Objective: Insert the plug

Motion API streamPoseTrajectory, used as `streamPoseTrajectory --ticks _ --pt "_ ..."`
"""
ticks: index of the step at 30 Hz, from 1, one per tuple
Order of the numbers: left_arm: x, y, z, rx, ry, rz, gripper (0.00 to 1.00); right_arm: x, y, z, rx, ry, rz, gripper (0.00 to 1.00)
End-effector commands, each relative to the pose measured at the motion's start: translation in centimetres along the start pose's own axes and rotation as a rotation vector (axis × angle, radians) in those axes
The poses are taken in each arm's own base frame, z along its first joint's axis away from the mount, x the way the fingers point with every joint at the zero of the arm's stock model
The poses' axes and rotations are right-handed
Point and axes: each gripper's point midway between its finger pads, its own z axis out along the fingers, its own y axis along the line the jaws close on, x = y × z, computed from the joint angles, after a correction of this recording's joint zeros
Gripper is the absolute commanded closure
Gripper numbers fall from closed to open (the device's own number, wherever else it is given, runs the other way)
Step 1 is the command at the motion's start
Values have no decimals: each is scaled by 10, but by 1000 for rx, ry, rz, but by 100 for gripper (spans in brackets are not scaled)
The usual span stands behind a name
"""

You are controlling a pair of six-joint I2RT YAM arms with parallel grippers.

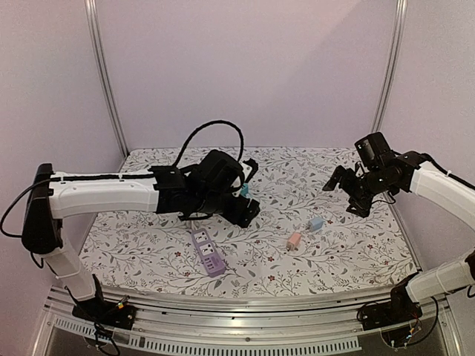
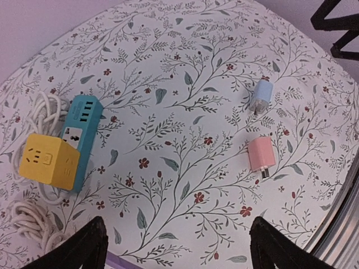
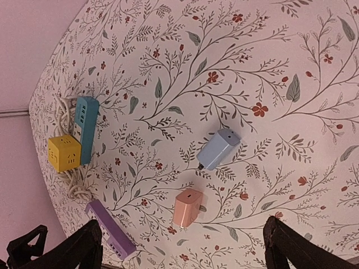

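A pink plug [image 1: 295, 240] and a pale blue plug [image 1: 316, 223] lie on the flowered table right of centre. A purple power strip [image 1: 208, 253] lies near the front, left of them. My left gripper [image 1: 251, 191] hovers above the table behind the strip, open and holding nothing; its wrist view shows the pink plug [image 2: 259, 155] and blue plug [image 2: 261, 95] ahead to the right. My right gripper [image 1: 343, 194] hangs open and empty high at the right. In its wrist view the pink plug [image 3: 188, 207], blue plug [image 3: 217, 149] and purple strip [image 3: 109, 230] lie below.
A teal power strip [image 2: 83, 126] and a yellow cube socket [image 2: 49, 161] with coiled white cable [image 2: 33, 224] sit at the back left, mostly hidden under the left arm in the top view. A metal rail [image 1: 245, 300] edges the table front.
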Motion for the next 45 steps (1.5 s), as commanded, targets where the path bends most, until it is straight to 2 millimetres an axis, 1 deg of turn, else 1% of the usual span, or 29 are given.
streamPoseTrajectory --ticks 1,3,6,10,12,13,15,18,22,27,32,41,45 --pt "22 -52 22 158 105 109 17 15 -19 -3 84 69 70 1" --pt "31 -68 30 198 154 133 21 19 -22 -5 92 86 89 1" --pt "35 -85 43 204 189 145 22 23 -26 -9 107 94 112 1" --pt "42 -97 66 178 254 90 23 26 -29 -13 117 104 129 1" --pt "49 -103 77 167 291 90 25 28 -30 -14 121 109 134 1" --pt "47 -107 81 162 298 94 25 28 -30 -15 120 110 137 1" --pt "59 -111 92 146 341 115 27 29 -30 -16 118 114 141 1" --pt "67 -117 105 121 377 141 30 30 -30 -17 117 117 146 1" --pt "72 -120 118 90 417 145 37 31 -30 -15 121 126 149 1" --pt "79 -131 125 107 433 142 39 32 -31 -12 131 135 148 1" --pt "84 -135 131 103 438 146 42 32 -31 -9 134 140 140 1" --pt "87 -139 140 107 440 143 55 34 -32 -6 140 157 131 1" --pt "85 -138 142 99 430 144 57 35 -32 -6 142 160 128 1"
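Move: Down to the left hand's right stands the pink plug, about 15 cm to the right, 2 cm back and 17 cm below. The blue plug sits some 6 cm farther out and 6 cm farther right than the pink one. On the other side, from this hand, the purple strip lies around 10 cm left and 6 cm back, the teal strip 4 cm left and 13 cm ahead. From the right hand, the pink plug is some 10 cm left, 3 cm back and 16 cm below. Sweeping right and down onto the pink plug, the empty left hand travels about 13 cm right and 15 cm down, easing some 4 cm back early on. It steepens to point mostly down while its fingers narrow from nearly wide open to under half, ending close about the plug's near end; contact can't be seen. The open right hand backs off 4 cm, sinks slightly and tips down. ##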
